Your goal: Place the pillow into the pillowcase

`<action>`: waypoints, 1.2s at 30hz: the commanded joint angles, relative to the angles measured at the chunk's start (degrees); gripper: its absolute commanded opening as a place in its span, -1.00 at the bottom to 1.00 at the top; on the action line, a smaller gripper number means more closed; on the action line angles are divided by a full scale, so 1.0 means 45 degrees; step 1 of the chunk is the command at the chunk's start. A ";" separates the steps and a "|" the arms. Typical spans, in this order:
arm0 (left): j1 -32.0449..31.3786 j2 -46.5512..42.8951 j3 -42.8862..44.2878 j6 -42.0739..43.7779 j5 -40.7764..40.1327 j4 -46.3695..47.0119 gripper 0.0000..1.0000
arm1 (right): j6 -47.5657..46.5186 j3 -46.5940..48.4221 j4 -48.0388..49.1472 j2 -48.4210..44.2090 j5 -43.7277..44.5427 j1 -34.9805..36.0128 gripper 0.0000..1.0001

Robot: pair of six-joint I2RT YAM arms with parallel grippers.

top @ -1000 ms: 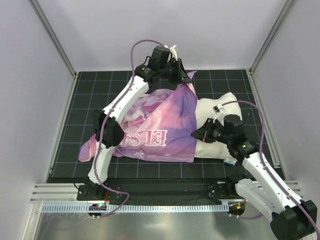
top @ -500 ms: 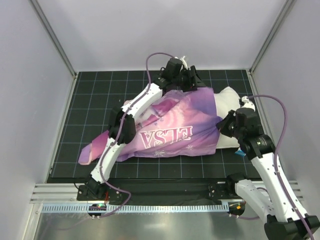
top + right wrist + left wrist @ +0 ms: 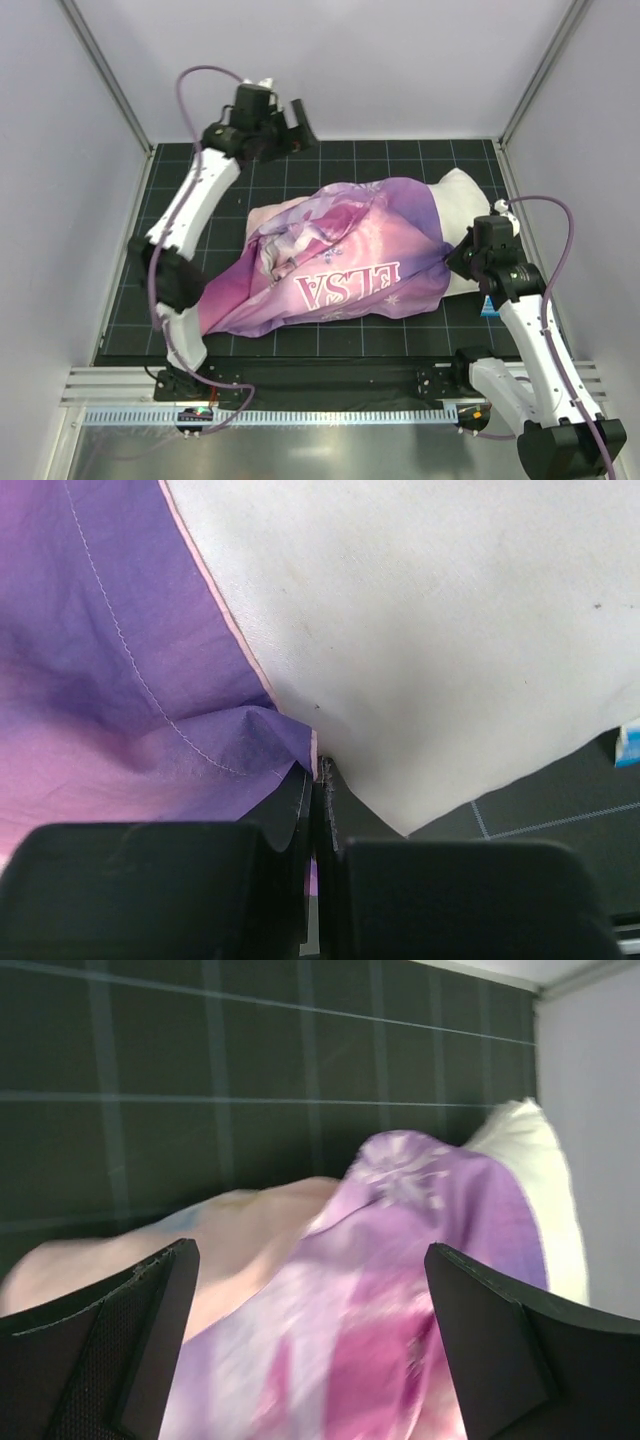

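Observation:
The pink-and-purple pillowcase (image 3: 340, 265) lies across the mat and covers most of the white pillow (image 3: 458, 192), whose right end sticks out. My right gripper (image 3: 453, 263) is at the case's right edge, shut on the hem; in the right wrist view its closed jaws (image 3: 320, 768) pinch the purple pillowcase (image 3: 120, 650) hem against the pillow (image 3: 450, 620). My left gripper (image 3: 297, 128) hangs open at the back left, above and clear of the fabric. In the left wrist view the gripper (image 3: 308, 1250) frames the pillowcase (image 3: 400, 1290) and the pillow (image 3: 530, 1180) below, holding nothing.
A black gridded mat (image 3: 170, 200) covers the floor, with grey walls on three sides. A small blue-and-white tag (image 3: 488, 306) lies by the pillow's near right corner, beside my right arm. A metal rail (image 3: 300, 415) runs along the front edge.
My left gripper opened, let go of the pillowcase and swung up and back to the left. The case has been pulled further right over the pillow. The right gripper stays shut on the hem.

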 commanded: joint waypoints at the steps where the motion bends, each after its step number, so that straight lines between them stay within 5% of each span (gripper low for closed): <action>1: 0.0816 -0.2696 -0.2523 0.0639 -0.1663 -0.1502 0.99 | 0.0182 0.0516 0.0366 -0.0127 0.0859 -0.0401 -0.92; 10: 0.2302 -0.8505 -1.0998 0.0153 -0.2737 -0.0428 0.99 | 0.0162 0.0770 0.0542 -0.0127 0.0292 -0.0518 -0.92; 18: 0.2635 -0.9876 -1.4228 -0.1021 -0.1374 0.0859 0.95 | 0.0240 0.0868 0.0639 -0.0186 0.0116 -0.0518 -0.92; 25: 0.2635 -0.8881 -1.5206 -0.1080 -0.0901 0.2188 0.44 | 0.0162 0.0868 0.0679 -0.0205 0.0097 -0.0518 -0.92; 28: 0.2635 -0.8082 -1.5285 -0.0944 -0.0979 0.3027 0.06 | 0.0181 0.0887 0.0698 -0.0205 0.0077 -0.0499 -0.92; 31: 0.2712 -0.7126 -1.4565 -0.0748 -0.1660 0.3341 -0.55 | 0.0220 0.0868 0.0660 -0.0264 0.0214 -0.0518 -0.92; 32: 0.2693 -0.6967 -1.4253 -0.0690 -0.2243 0.3342 -0.95 | 0.0278 0.0868 0.0601 -0.0303 0.0311 -0.0518 -0.92; 36: 0.2713 -0.6886 -1.3022 -0.1115 -0.5384 0.2934 -1.00 | 0.0377 0.0907 0.0386 -0.0576 0.0780 -0.0576 -0.92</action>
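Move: The magenta fold at the pillowcase's left-hand upper edge lies about 15 cm back, 17 cm left and 20 cm below the open left hand. The peach flap is some 6 cm farther out and 7 cm to the right of that fold; the ELSA lettering lies 9 cm nearer and 21 cm to its right. From the right hand, already holding the hem, the fold is roughly 42 cm left, 3 cm farther out and 8 cm lower. The magenta fold at the pillowcase's upper left edge is pinched by the left hand, which swings left and back towards it while dropping about 20 cm, tipping its fingers down and turning counter-clockwise, each by some 20 degrees. Low down, the hand eases forward a few centimetres as its wide-open fingers shut. The right hand keeps its grip on the hem, rising only slightly. ##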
